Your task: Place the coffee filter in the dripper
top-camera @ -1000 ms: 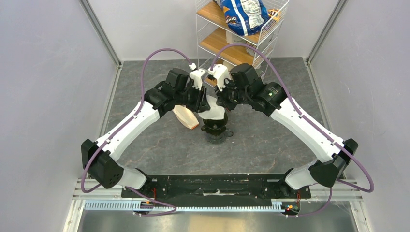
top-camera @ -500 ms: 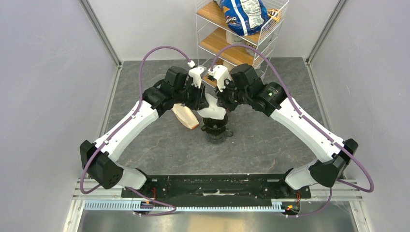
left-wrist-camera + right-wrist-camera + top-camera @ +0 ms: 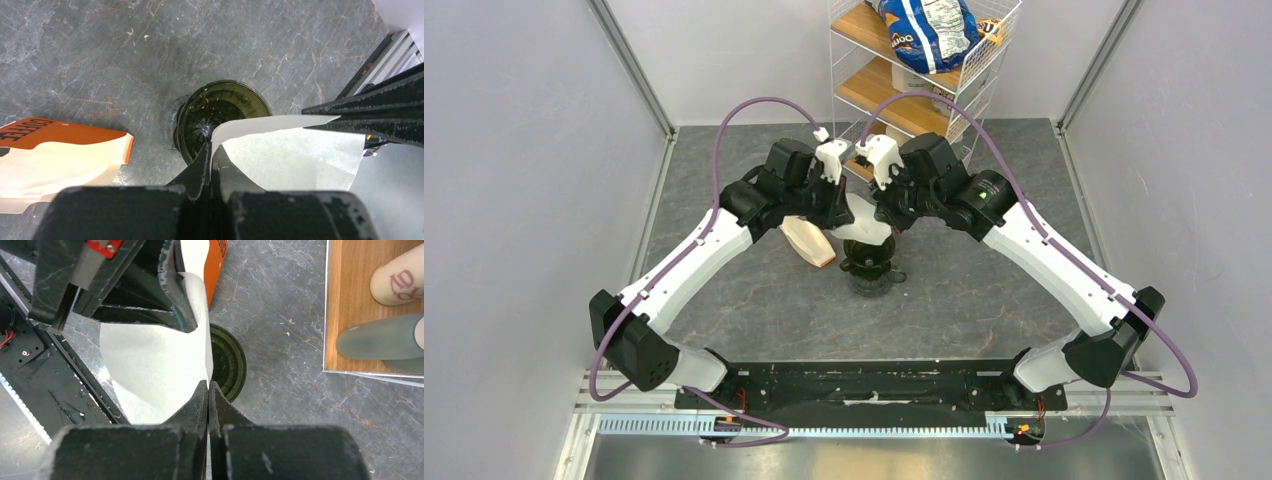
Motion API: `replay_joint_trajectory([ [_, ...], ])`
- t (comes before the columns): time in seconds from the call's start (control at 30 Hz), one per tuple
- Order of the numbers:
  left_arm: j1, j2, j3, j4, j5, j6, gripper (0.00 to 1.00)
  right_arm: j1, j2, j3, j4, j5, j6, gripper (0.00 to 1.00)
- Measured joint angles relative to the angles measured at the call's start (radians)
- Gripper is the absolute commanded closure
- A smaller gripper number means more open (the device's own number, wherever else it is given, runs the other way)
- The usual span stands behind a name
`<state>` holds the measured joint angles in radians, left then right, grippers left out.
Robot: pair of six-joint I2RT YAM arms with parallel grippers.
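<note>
The white coffee filter (image 3: pixel 865 222) hangs above the dark dripper (image 3: pixel 871 266), held between both grippers. My left gripper (image 3: pixel 210 148) is shut on one edge of the filter (image 3: pixel 295 157); the dripper's ribbed bowl (image 3: pixel 215 112) lies just beyond the fingertips. My right gripper (image 3: pixel 208 385) is shut on the opposite edge of the filter (image 3: pixel 150 362); the dripper (image 3: pixel 227 362) shows partly behind the paper. The filter is spread open between the two grips. In the top view the left gripper (image 3: pixel 841 212) and right gripper (image 3: pixel 886 212) flank the filter.
A tan packet with an orange end (image 3: pixel 809 242) lies on the table left of the dripper, also in the left wrist view (image 3: pixel 55 155). A wire shelf rack (image 3: pixel 924 70) with wooden shelves, a blue bag and cylindrical items (image 3: pixel 385 335) stands behind.
The left gripper has closed, and the filter has spread between the grips. The right arm has barely moved.
</note>
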<state>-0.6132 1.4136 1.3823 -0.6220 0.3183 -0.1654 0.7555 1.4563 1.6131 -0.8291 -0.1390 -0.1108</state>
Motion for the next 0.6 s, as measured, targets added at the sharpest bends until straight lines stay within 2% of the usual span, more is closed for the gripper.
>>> replay_joint_trajectory([
  [0.1,-0.004,0.0,0.001,-0.022,0.005,0.0,0.59,0.0,0.0,0.0,-0.004,0.018,0.007,1.0],
  [0.17,-0.006,0.0,0.006,-0.045,0.008,0.0,0.51,0.0,0.0,-0.001,-0.003,0.021,0.011,1.0],
  [0.27,-0.006,0.0,0.01,-0.068,0.007,-0.002,0.43,0.0,-0.002,-0.023,0.009,0.021,0.014,1.0],
  [0.6,0.032,-0.005,0.01,-0.097,0.032,-0.002,0.33,-0.002,-0.002,-0.131,0.029,0.022,0.014,1.0],
])
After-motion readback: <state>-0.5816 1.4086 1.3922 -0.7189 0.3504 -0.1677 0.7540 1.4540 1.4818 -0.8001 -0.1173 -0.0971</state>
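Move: The filter is pinched between both hands. From the left hand the dripper is some 4 cm right, 1 cm back and 13 below; its glass server is in line under it, roughly 21 below the hand. The coffee bag lies on the table about 10 cm ahead, 10 left and 24 below. From the right hand the dripper is about 2 cm left, 1 cm back and 16 below. The left fingers let go of the filter's edge and open to about two thirds, that hand easing back and then left by a centimetre or two. The right hand keeps its pinch and, after a short hold, carries the filter almost straight down towards the dripper, about 5 cm, drifting slightly right. ##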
